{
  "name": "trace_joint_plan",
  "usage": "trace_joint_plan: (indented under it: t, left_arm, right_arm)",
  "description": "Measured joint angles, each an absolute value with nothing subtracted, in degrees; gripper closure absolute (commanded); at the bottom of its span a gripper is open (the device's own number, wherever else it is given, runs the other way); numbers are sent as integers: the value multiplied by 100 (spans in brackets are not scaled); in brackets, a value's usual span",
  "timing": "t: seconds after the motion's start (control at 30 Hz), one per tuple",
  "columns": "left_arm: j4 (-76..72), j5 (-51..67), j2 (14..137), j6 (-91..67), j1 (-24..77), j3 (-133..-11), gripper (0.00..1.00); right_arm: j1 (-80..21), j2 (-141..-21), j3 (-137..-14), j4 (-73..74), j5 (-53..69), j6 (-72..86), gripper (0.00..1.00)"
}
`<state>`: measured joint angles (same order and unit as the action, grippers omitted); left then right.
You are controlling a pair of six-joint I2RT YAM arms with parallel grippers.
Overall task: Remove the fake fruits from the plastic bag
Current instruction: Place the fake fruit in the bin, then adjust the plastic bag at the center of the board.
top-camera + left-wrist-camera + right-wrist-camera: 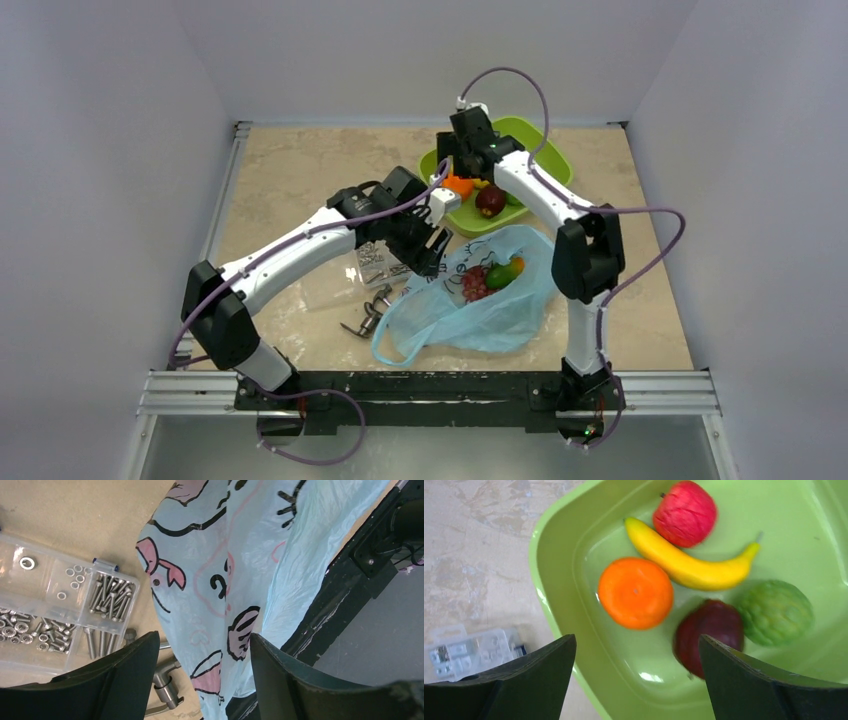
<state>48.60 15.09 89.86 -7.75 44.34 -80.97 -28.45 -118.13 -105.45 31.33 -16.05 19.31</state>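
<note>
The light-blue plastic bag (490,312) lies at the front centre. Red grapes (474,284) and a green piece (501,275) show at its mouth. My left gripper (432,258) is open at the bag's left edge. In the left wrist view a fold of the printed bag (240,555) hangs between the spread fingers (135,665) of my left gripper (205,655). My right gripper (452,165) is open and empty above the green tray (545,150). Its wrist view, with the gripper (636,652) at the bottom, shows an orange (635,592), banana (689,562), red fruit (684,513), plum (709,635) and bumpy green fruit (775,611) in the tray (559,580).
A clear box of screws (50,610) lies left of the bag, also seen from above (372,262). Grey metal tools (372,312) lie in front of it, one by my left finger (165,680). A small clear case (469,652) lies beside the tray.
</note>
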Motion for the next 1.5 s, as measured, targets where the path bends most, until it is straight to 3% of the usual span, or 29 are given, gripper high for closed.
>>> trace_joint_plan:
  t: [0.13,0.27,0.33,0.43,0.53,0.7,0.83,1.13,1.37,1.5]
  left_arm:
    - [4737,1494,9008,-788,4558,-8099,41]
    - [4762,1564,9249,-797,4593,-8152,56]
    - [4766,1638,9456,-819,4593,-8213,64]
    - [4777,1737,9778,-871,4589,-8274,88]
    - [4792,1789,9963,-947,4589,-8287,99]
    - [4790,1839,10038,-1048,4589,-8344,100]
    - [4783,1911,10051,-1094,4589,-8429,100]
    - [4812,1857,10062,-1092,4589,-8440,100]
    - [4908,1688,10265,-1092,4589,-8543,100]
    - [4939,1619,10355,-1092,4589,-8571,100]
  right_arm:
    - [-2845,-10617,-9819,3437,-1712,1935,9]
    - [-2845,-8600,-8892,3658,-1667,1938,9]
    - [-2845,-7634,-8508,3730,-1542,1957,16]
    - [-2849,-6438,-7905,4007,-1323,2084,29]
    - [-2963,-5570,-7205,4333,-982,2307,39]
    - [-4180,-4947,-5966,4442,-613,2862,44]
    - [-5262,-5164,-5096,3981,-644,3400,59]
    - [-5610,-5830,-3509,2679,-915,4397,72]
    - [-5846,-5196,-1712,1575,-342,5513,72]
    - [-5850,-4842,-1476,1352,-336,5784,69]
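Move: The bag's left edge stands just below the left gripper, about 6 cm down and 3 cm to its right, level fore and aft; the hammer lies 10 cm left, 1 cm back and 16 cm down. From the right gripper over the bin, the bag's near side is some 38 cm back, 1 cm right and 11 cm down; the grapes are 26 cm back, 1 cm right, and the mango 23 cm back, 8 cm right, both 12 cm down. Lower the left gripper about 5 cm, easing a little right, shut it on the bag's left edge and keep that pinch, sinking slightly more at the end. Meanwhile lift the empty right gripper clear of the bin and swing it back some 40 cm, up and over the grapes, then down to the bag's near side, tipping the fingers more downward and narrowing them to about a third open. ##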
